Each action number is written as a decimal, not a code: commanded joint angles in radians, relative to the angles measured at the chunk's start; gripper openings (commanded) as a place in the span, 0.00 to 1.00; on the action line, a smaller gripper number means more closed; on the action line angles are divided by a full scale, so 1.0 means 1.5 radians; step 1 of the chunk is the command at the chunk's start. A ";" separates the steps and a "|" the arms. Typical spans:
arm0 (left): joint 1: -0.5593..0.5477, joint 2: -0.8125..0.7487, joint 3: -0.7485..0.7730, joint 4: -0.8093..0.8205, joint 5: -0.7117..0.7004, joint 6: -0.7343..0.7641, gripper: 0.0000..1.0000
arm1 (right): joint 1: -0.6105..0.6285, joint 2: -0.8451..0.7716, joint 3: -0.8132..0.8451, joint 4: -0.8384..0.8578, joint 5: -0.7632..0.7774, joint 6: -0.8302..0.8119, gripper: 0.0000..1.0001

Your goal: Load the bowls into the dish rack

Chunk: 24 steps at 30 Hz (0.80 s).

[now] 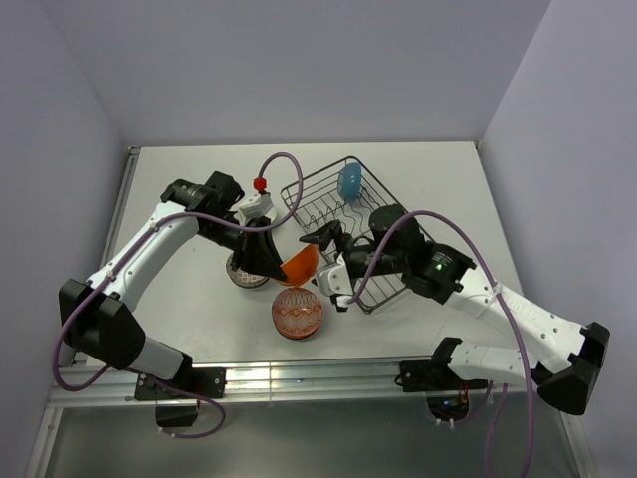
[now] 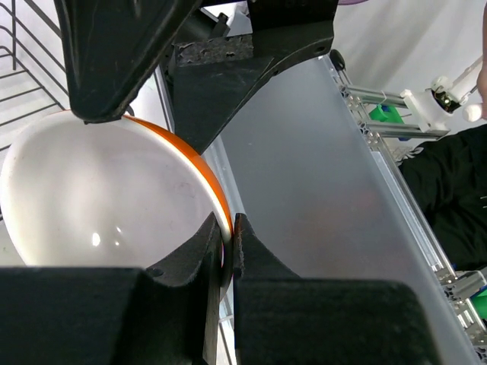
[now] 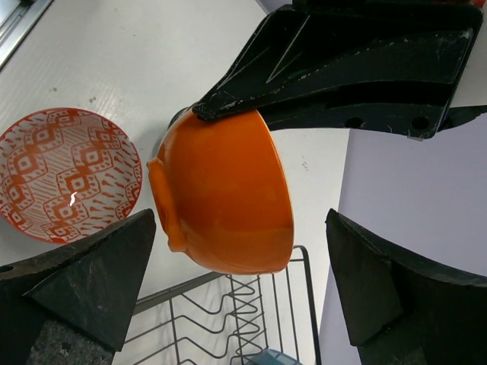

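Note:
My left gripper [image 2: 228,224] is shut on the rim of an orange bowl [image 2: 99,205] with a white inside and holds it tilted in the air at the dish rack's [image 1: 343,224] near-left corner. In the top view the orange bowl [image 1: 300,265] hangs between the left gripper [image 1: 272,261] and the right gripper [image 1: 318,265]. The right gripper [image 3: 242,220] is open, its fingers [image 3: 84,281] standing wide on either side of the orange bowl [image 3: 221,198], apart from it. A blue bowl [image 1: 349,181] stands in the rack's far end.
A red-orange patterned bowl [image 1: 297,312] sits on the table in front of the held bowl, also in the right wrist view [image 3: 68,175]. A dark patterned bowl [image 1: 245,276] lies under the left arm's wrist. Rack wires [image 3: 228,312] lie well below the orange bowl and to its right.

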<state>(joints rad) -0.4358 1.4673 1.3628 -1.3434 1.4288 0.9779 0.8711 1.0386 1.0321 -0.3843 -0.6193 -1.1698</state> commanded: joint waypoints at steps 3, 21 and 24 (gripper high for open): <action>-0.004 -0.023 0.006 0.013 0.154 -0.005 0.00 | 0.006 0.005 -0.009 0.031 0.003 -0.008 1.00; -0.012 -0.022 0.008 -0.004 0.144 0.014 0.01 | 0.005 0.021 -0.037 0.057 0.016 -0.023 0.69; -0.012 -0.018 0.009 -0.016 0.139 0.026 0.03 | 0.004 0.023 -0.032 0.053 0.018 -0.019 0.52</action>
<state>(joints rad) -0.4496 1.4677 1.3617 -1.3487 1.4227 0.9802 0.8726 1.0657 0.9737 -0.3302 -0.5926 -1.1988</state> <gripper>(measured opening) 0.113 0.728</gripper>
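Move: The orange bowl is already pinched at its rim by the left hand, its middle about 4 cm to that hand's right and 2 cm ahead. From the open right hand it lies some 4 cm to the left and 3 cm below. Also from the right hand, the red patterned bowl is roughly 7 cm back, 6 cm left and 14 cm down, and the dish rack's middle about 12 cm ahead, 10 cm right and 13 cm down. The orange bowl is kept at its rim by the nearly still left hand while the right hand, fingers pointing left, sinks about 2.5 cm around it. The right hand then creeps slightly forward as its wide-open fingers close by roughly a quarter and come to a stop, pinching the bowl across its outside. ##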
